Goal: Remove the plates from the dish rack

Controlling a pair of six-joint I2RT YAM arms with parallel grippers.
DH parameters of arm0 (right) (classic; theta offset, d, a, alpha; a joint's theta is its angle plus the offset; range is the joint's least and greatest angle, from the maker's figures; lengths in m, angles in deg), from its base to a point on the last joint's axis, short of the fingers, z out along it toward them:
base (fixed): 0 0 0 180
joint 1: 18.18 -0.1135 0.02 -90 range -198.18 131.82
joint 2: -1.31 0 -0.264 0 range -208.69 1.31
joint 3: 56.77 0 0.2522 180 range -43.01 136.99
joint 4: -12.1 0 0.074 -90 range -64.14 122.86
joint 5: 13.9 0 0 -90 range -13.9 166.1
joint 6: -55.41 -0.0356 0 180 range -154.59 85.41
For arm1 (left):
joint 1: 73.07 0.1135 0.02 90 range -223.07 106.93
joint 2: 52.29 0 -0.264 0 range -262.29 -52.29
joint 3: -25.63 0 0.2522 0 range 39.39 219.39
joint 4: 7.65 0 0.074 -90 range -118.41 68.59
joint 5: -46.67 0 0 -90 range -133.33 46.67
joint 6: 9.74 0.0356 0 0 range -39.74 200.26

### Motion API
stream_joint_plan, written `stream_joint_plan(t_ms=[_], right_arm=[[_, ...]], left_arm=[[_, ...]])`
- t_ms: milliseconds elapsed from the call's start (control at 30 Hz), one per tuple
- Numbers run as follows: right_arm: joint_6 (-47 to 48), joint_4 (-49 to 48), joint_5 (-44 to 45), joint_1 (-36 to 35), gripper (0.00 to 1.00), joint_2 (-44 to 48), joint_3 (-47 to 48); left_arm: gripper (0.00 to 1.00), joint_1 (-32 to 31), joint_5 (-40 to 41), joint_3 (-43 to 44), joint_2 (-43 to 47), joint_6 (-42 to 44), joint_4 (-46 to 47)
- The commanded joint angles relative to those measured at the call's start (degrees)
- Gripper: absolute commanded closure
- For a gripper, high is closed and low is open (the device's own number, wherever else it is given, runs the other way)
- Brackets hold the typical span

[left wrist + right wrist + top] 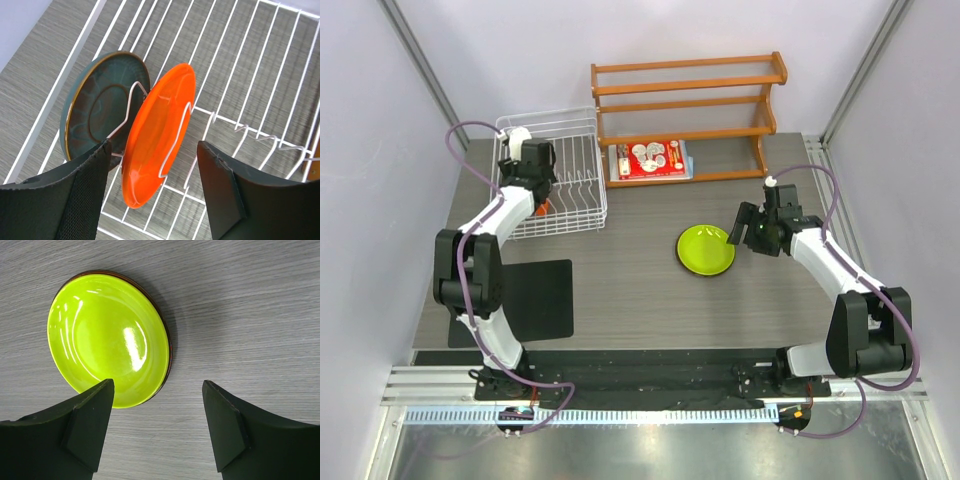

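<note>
The white wire dish rack [582,170] stands at the back left of the table. In it an orange plate [157,135] and a dark teal plate [97,107] stand on edge side by side. My left gripper [154,145] is down in the rack, open, its jaws on either side of the orange plate's lower edge with a gap on each side. A lime green plate [706,250] lies flat mid-table, with a dark rim along its edge [107,337]. Just right of it my right gripper [740,228] hovers open and empty [158,385] over bare table.
An orange-brown wooden slatted shelf [685,100] stands at the back, with a red-and-white packet [652,160] on its bottom level. A black mat [535,300] lies near the left arm's base. The rack's wires [235,127] surround the left fingers closely.
</note>
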Motion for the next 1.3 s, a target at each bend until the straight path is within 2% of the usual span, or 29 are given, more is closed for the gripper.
stream_joint_plan(t_ms=[0, 100, 133, 200, 300, 367, 500, 567, 667, 767, 1267], right_arm=[[0.9, -0.8, -0.2, -0.2, 0.23, -0.1, 1.9], [1.0, -0.8, -0.3, -0.2, 0.23, -0.4, 1.9], [0.9, -0.9, -0.3, -0.3, 0.23, -0.6, 2.0], [0.9, -1.1, -0.6, -0.2, 0.23, -1.0, 1.9], [0.8, -1.5, -0.8, -0.2, 0.23, -1.8, 1.8], [0.9, -1.5, -1.1, -0.3, 0.23, -2.2, 1.6], [1.1, -1.5, -2.2, -0.2, 0.23, -2.3, 1.6], [1.1, -1.4, -2.2, -0.3, 0.23, -2.2, 1.7], [1.1, -1.5, -2.2, -0.3, 0.23, -2.1, 1.7], [1.1, -1.5, -2.1, -0.3, 0.23, -2.2, 1.7], [0.6, -1.0, -1.0, -0.3, 0.23, 1.4, 2.0]], left_arm=[[0.31, 0.7, 1.2, 1.5, -1.5, -0.7, 1.6], [0.36, 1.3, 1.6, 0.7, -1.5, -1.1, 2.2], [0.43, 1.3, 1.7, 0.6, -1.4, -1.8, 2.2], [0.51, 1.4, 1.6, -0.3, -1.4, -1.9, 3.1], [0.53, 1.4, 2.2, -0.8, -1.3, -2.1, 2.9], [0.60, 1.4, 2.0, -1.7, -0.8, -2.2, 3.6], [0.62, 1.7, 2.1, -1.6, -1.2, -2.7, 2.7], [0.68, 1.9, 2.0, -1.7, -1.6, -3.0, 2.4], [0.80, 2.1, 2.1, -1.5, -1.8, -3.3, 1.8], [1.00, 2.1, 2.7, -1.5, -0.9, -3.3, 1.5], [1.00, 1.7, 3.4, -0.5, 13.5, 0.7, -1.4]])
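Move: The orange plate stands on edge in the dish rack under the open left fingers, its middle about 3 cm ahead, 2 cm left and roughly 8 cm below the hand. The dark plate stands some 6 cm to the left of it and level with it in reach; the rack's middle lies about 5 cm ahead of the left hand and 5 cm right, 11 cm down. From the right hand the orange plate is roughly 58 cm left, 19 cm ahead and 3 cm lower. The left fingers, still well open at first, shut on the near upper rim of the orange plate and pinch it, as the hand eases down nearly 3 cm and about 2 cm to its left. With the plate gripped, the hand then lifts quickly, about 5 cm up from its lowest point and a little back towards the base. ##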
